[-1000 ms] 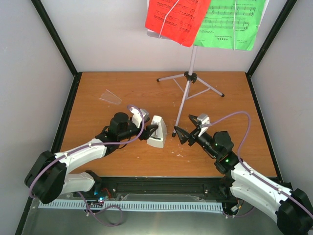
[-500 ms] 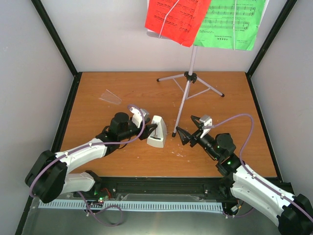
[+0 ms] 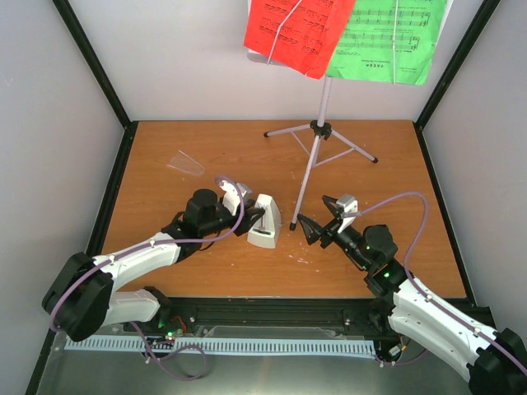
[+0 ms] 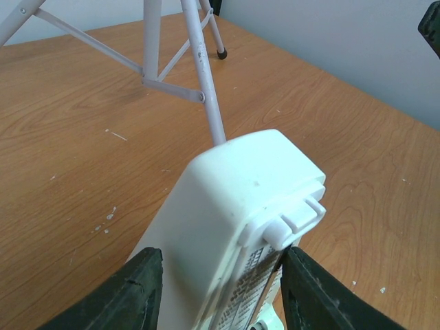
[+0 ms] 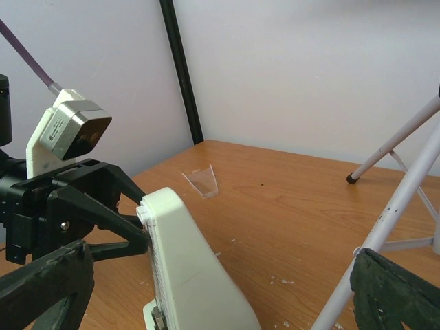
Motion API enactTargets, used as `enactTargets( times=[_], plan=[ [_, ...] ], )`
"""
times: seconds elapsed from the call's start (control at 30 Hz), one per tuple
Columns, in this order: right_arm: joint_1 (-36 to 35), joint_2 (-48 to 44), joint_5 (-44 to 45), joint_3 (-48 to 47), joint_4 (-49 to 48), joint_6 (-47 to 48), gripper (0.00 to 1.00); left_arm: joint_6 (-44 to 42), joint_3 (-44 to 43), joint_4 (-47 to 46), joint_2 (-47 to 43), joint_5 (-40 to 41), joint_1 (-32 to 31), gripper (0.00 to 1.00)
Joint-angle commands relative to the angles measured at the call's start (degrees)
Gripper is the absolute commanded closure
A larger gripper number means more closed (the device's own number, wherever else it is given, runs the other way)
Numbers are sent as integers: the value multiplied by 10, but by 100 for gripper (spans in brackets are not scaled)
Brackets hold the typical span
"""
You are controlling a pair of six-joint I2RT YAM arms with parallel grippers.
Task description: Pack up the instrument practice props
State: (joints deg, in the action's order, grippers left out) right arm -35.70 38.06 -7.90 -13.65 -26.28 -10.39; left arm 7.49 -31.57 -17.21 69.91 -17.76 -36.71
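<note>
The white metronome (image 3: 265, 220) stands upright on the wooden table, left of centre. My left gripper (image 3: 254, 220) is part open at the front of its upper part, and in the left wrist view both black fingers (image 4: 141, 289) lie in front of the metronome (image 4: 240, 185). The music stand (image 3: 323, 99) stands at the back on its silver tripod. It carries a red page (image 3: 296, 33) and a green page (image 3: 391, 37). My right gripper (image 3: 316, 214) is open at the near tripod leg (image 5: 385, 220), which stands beyond its fingertips beside the metronome (image 5: 185, 275).
A small clear plastic piece (image 3: 186, 162) lies on the table at the back left. Black frame posts (image 3: 90, 62) and grey walls close in the table on three sides. The other tripod legs (image 3: 350, 146) spread across the back of the table.
The left jaws have narrowed in front of the metronome. The right gripper has shifted slightly right and turned a little, still wide open. The stand and metronome have not moved.
</note>
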Motion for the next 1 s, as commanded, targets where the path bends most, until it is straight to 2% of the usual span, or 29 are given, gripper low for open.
enactTargets(
  times=[0.0, 0.1, 0.17, 0.27, 0.47, 0.5, 0.63, 0.8, 0.87, 0.97],
  plan=[
    [2, -10, 8, 9, 2, -2, 0, -8, -15, -20, -5, 7, -5, 52],
    [2, -14, 9, 9, 4, -2, 0, -6, -13, -23, -9, 4, -5, 50],
    [2, -16, 9, 8, 6, 0, 0, 0, -14, -20, -16, 2, -4, 40],
    [2, -21, 12, 0, 16, 9, 0, 12, -14, -13, -51, 1, -5, 18],
    [2, -19, 44, -43, 81, 15, 0, 72, -56, 61, -147, 50, 12, 1],
    [2, -17, 47, -50, 87, 11, 0, 88, -69, 82, -148, 49, 33, 0],
    [2, -5, 43, -65, 92, -3, 0, 164, -121, 153, -101, -54, 189, 1],
    [2, 30, 56, -109, 131, -8, 0, 165, -230, 273, 33, -47, 303, 1],
    [2, 46, 58, -120, 135, -4, 0, 158, -267, 294, 83, -51, 337, 0],
    [2, 65, 55, -126, 132, 0, 0, 140, -305, 302, 150, -1, 376, 2]
  ],
)
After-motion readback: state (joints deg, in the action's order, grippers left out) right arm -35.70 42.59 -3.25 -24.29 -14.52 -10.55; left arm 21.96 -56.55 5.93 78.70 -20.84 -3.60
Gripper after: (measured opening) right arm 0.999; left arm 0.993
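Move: The clear cover lies flat on the table about 31 cm ahead of the left hand and 26 cm to its left, some 16 cm lower. The metronome stands right at that hand, its middle about 1 cm ahead, 3 cm to the right and 7 cm below; the foot of the stand's near leg is about 5 cm ahead, 11 cm to the right and 17 cm down. From the right hand the cover lies about 34 cm ahead, 46 cm to the left and 23 cm below. The left hand opens its half-closed fingers wide and comes away from the upper front of the metronome, rising about 12 cm almost straight up before it sweeps left and forward towards the clear cover, already sinking again and turning some 35 degrees counter-clockwise as the fingers tip down. The right hand, open and empty, merely eases a couple of centimetres forward and up beside the stand's near leg. ##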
